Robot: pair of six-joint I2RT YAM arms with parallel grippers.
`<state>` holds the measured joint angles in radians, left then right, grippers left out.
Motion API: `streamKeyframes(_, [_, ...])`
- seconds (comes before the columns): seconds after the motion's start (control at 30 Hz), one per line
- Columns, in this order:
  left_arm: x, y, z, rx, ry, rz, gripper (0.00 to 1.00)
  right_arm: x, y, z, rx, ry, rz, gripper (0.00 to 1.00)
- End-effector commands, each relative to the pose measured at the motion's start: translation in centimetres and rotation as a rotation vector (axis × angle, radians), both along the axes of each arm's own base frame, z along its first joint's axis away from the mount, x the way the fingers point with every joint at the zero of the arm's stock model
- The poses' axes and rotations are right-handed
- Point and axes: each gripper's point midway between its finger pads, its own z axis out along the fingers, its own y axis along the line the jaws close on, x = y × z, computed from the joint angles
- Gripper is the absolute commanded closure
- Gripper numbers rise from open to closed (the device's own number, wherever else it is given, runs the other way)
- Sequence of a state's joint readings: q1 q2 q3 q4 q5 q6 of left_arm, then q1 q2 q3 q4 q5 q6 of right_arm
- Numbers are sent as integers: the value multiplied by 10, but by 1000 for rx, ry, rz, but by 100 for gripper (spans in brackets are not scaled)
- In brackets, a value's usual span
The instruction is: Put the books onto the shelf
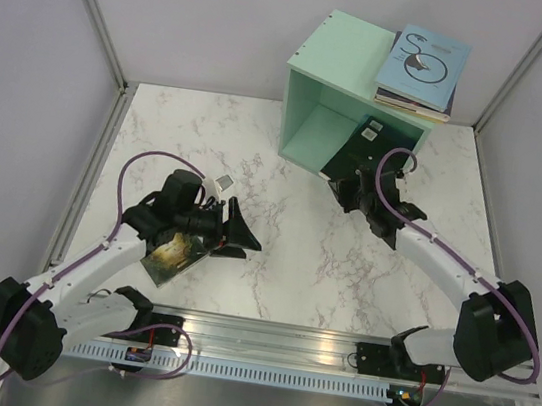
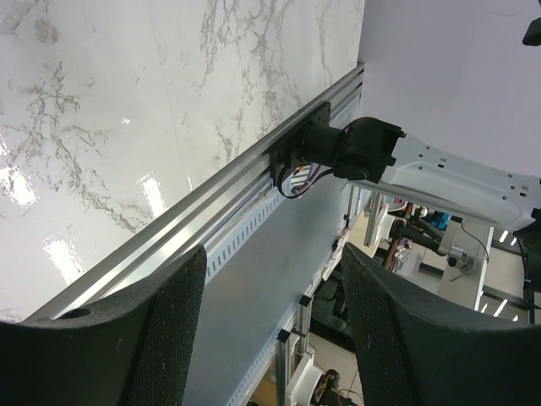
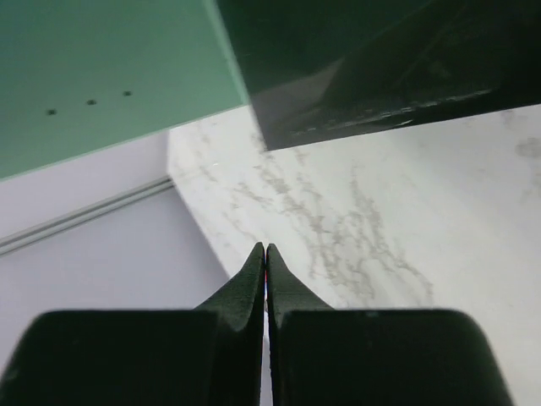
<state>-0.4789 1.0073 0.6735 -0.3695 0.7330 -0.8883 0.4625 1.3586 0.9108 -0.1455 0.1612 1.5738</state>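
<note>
The mint-green shelf [image 1: 346, 67] stands at the back right with its open face toward me. Three books [image 1: 423, 68] are stacked on its top, the uppermost light blue with a black swirl. A black book [image 1: 355, 152] lies in the opening and sticks out over the table. My right gripper [image 1: 352, 186] is shut and empty, just in front of that book's near edge. In the right wrist view the gripper's [image 3: 265, 249] jaws are pressed together below the black book [image 3: 380, 59] and the shelf [image 3: 110, 76]. My left gripper [image 1: 244, 237] [image 2: 270, 338] is open and empty. A green-gold book [image 1: 173, 255] lies under the left arm.
The metal rail [image 1: 271, 349] runs along the table's near edge, with both arm bases on it. Grey walls close the table on three sides. A small white camera is mounted on the left wrist. The left wrist view shows the right arm's base [image 2: 355, 148].
</note>
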Motion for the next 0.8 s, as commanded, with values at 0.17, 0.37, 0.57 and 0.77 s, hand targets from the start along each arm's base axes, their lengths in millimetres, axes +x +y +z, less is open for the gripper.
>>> streamKeyframes(0.17, [2,3,4,-3,-37,9,32,-14,-16,-58,-209,229,-8,100])
streamKeyframes(0.37, [4,4,4,-1,-37,14,32,-4,-17,-65,-249,246,-21,100])
streamKeyframes(0.57, [7,6,1,6,-36,23,33,8,-25,-72,-308,279,-59,100])
streamKeyframes(0.77, [16,11,-1,6,-29,38,33,18,-33,-89,-385,358,-112,100])
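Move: The black book lies sticking out of the shelf; its middle is about 10 cm ahead of the shut right gripper, some 9 cm to its right and roughly 11 cm below. The shelf's middle is about 16 cm ahead, 4 cm right and 3 cm lower; the book stack on its top is some 18 cm ahead, 10 cm right and 14 cm up. From the left gripper, the black book is about 29 cm ahead, 25 cm right and 11 cm below. Drop the right gripper about 9 cm to the near edge of the black book, fingers kept shut, easing back some 2 cm during the quick first part and drifting slightly right. Then bring it about 3 cm forward, still sinking a little, tipping the fingers some 20 degrees steeper, so the tips come right up to that edge, left of its middle. ##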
